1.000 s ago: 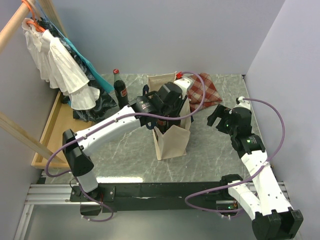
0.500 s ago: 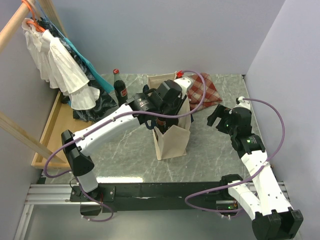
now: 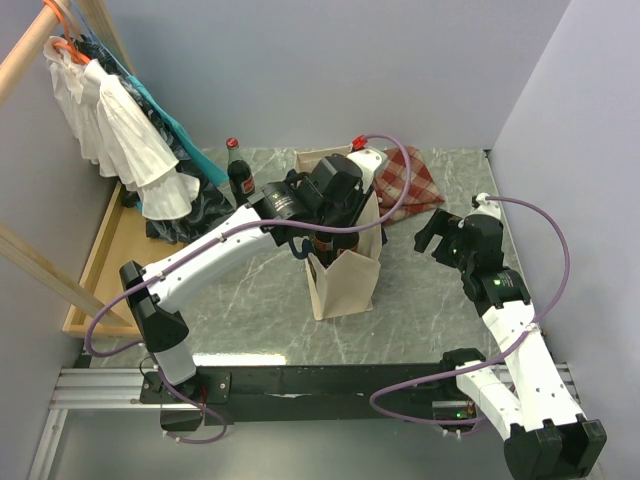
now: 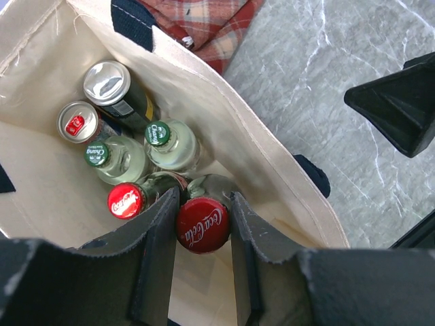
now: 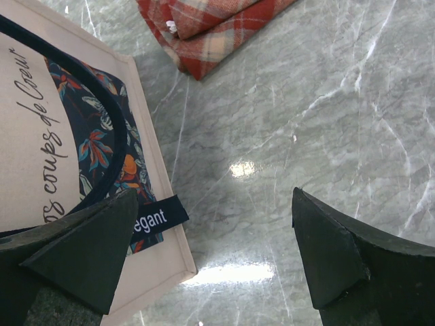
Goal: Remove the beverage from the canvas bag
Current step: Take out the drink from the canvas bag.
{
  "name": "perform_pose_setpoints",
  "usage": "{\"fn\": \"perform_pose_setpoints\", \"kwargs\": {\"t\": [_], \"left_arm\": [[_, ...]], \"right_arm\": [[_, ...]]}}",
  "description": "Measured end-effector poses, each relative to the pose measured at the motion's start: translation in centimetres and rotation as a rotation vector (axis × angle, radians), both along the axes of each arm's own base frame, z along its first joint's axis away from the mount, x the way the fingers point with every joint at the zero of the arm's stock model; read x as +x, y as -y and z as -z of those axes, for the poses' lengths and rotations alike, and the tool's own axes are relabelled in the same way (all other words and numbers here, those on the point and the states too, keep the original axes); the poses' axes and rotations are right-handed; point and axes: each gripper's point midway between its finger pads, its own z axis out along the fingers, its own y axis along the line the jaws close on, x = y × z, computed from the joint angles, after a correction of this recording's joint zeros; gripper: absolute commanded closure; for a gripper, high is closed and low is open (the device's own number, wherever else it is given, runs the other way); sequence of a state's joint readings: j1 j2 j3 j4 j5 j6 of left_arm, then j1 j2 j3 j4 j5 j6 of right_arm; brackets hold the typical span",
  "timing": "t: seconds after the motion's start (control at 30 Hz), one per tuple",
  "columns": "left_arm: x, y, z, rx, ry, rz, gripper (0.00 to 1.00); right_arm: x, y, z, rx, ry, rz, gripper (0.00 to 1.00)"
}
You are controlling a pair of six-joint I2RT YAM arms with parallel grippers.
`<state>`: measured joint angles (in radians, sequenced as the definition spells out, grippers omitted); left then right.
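The cream canvas bag stands open in the middle of the table. Over its mouth, my left gripper is shut on the neck of a glass cola bottle with a red cap, which sits between the two fingers. In the top view this gripper hangs over the bag's opening. Inside the bag stand two cans, two green-capped bottles and another red-capped bottle. My right gripper is open over bare marble, just right of the bag's printed side.
A cola bottle stands on the table at the back left. A folded red checked cloth lies behind the bag to the right. Clothes hang from a rack on the left, above a wooden tray.
My left gripper, still holding the bottle, has risen slightly. The right arm has not moved.
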<state>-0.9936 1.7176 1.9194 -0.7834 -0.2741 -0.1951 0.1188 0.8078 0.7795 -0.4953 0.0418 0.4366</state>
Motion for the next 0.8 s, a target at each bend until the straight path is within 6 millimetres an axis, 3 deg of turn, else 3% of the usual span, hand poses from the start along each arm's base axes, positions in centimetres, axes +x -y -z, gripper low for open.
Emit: {"fn": "perform_pose_setpoints", "kwargs": {"t": [0.43, 0.8], "left_arm": [[-0.7, -0.2, -1.6, -0.030, 0.016, 0.038, 0.99], [-2.6, -2.0, -7.0, -0.143, 0.073, 0.068, 0.99]], "right_arm": [[0.0, 0.0, 0.1, -0.001, -0.002, 0.001, 0.00], [0.1, 0.0, 0.3, -0.002, -0.012, 0.001, 0.00]]}}
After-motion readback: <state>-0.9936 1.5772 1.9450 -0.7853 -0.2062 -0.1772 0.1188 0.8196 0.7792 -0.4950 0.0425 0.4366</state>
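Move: The left hand already grips a Coke bottle by its neck in the canvas bag. The Coke bottle taken out earlier stands on the free table some 24 cm to this hand's left, 17 cm farther out, its middle about 13 cm lower. Just left and slightly ahead, about 5 cm over, is the other bagged Coke; the nearest green-capped bottle is about 6 cm ahead, 2 cm left. From the right hand, the taken-out Coke lies about 42 cm left, 17 cm ahead. Keeping its pinch on the neck just under the red cap, the left hand draws the Coke bottle up by about 7 cm towards the mouth of the canvas bag, away from the bottles and cans beside it, barely stirring at first and then gathering speed. As it rises it eases back some 3 cm towards the robot and about 2 cm left, and the wrist rolls by roughly 10 degrees so that the hand's left side sinks. ##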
